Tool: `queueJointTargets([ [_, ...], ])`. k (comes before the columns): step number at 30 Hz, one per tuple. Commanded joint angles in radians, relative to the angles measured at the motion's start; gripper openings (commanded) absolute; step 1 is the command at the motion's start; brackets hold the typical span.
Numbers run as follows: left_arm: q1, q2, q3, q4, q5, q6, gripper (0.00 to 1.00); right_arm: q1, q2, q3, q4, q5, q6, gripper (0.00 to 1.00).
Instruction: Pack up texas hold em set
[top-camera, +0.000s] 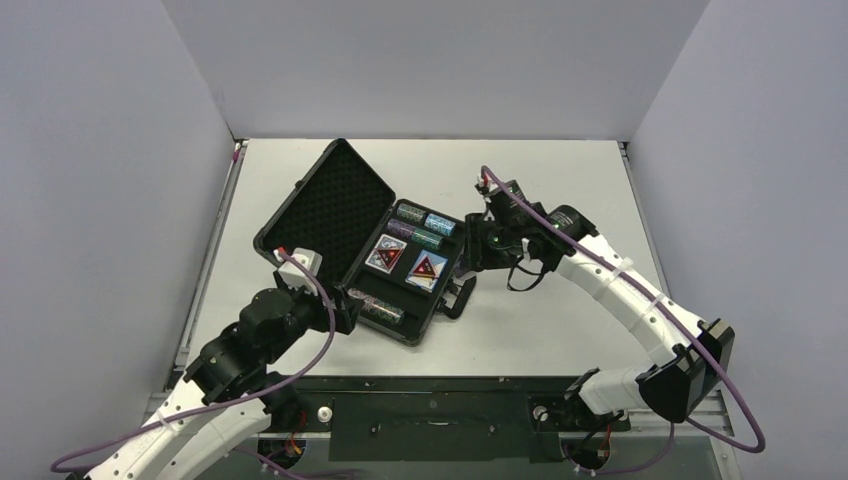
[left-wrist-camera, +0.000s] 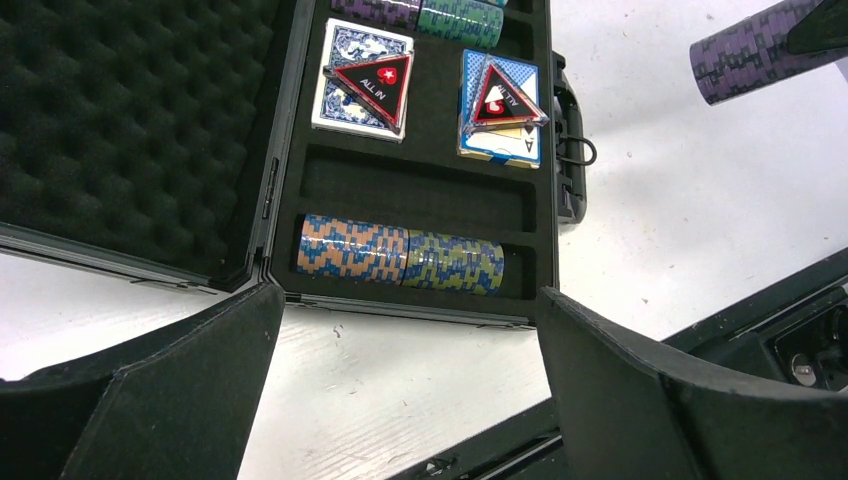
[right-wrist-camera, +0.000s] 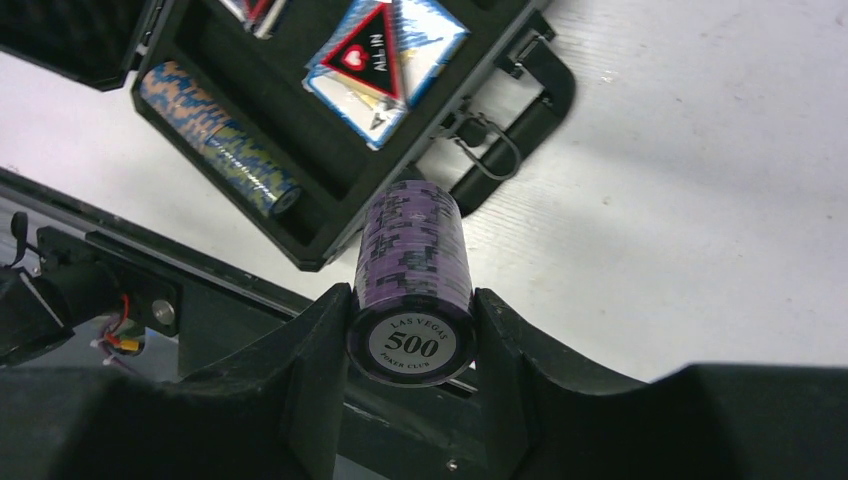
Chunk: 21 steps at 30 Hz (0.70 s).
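The black briefcase (top-camera: 437, 300) lies open on the white table, its foam-lined lid (top-camera: 330, 205) tilted back to the left. Inside are glittery chip rolls at the back (top-camera: 420, 225) and in the front slot (left-wrist-camera: 400, 258). Two blue card decks (left-wrist-camera: 362, 75) (left-wrist-camera: 502, 105) lie between them, each with a red-black triangle on top. One long slot (left-wrist-camera: 415, 190) is bare. My right gripper (right-wrist-camera: 412, 320) is shut on a purple chip roll (right-wrist-camera: 412, 270), held above the table just right of the case handle (right-wrist-camera: 520, 130). My left gripper (left-wrist-camera: 405, 300) hangs open over the table at the case's near edge.
A black rail (top-camera: 430, 400) with the arm bases runs along the table's near edge, close below the case. Grey walls enclose the table on the left, back and right. Bare white tabletop (top-camera: 560, 320) lies to the right of the case.
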Motion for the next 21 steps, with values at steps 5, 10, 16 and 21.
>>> queueJointTargets([
  [5, -0.029, 0.049, 0.035, 0.01, -0.036, 0.004, 0.96, 0.124, 0.1, 0.16, 0.094, 0.04, 0.021, 0.0],
  [10, -0.044, 0.036, 0.035, 0.001, -0.064, -0.011, 0.96, 0.179, 0.169, 0.229, 0.109, 0.053, 0.022, 0.0],
  [16, -0.057, 0.002, 0.026, 0.011, -0.054, -0.001, 0.96, 0.233, 0.276, 0.296, 0.133, 0.06, 0.022, 0.0],
  [21, -0.061, -0.018, 0.023, 0.013, -0.055, -0.001, 0.96, 0.267, 0.341, 0.328, 0.141, 0.081, 0.02, 0.0],
])
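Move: The right hand holds the purple chip stack; the case's empty slot lies about 14 cm to its left, 3 cm ahead and 17 cm below. At about the same depth, the blue deck with its All In button is some 8 cm left and 7 cm ahead, and the orange-green chips are 19 cm left and 1 cm back. From the left hand the slot is about 7 cm ahead, 11 cm right and 16 cm below. Keeping its pinch on the purple stack, the right hand sweeps some 11 cm left over the case towards the empty slot. ##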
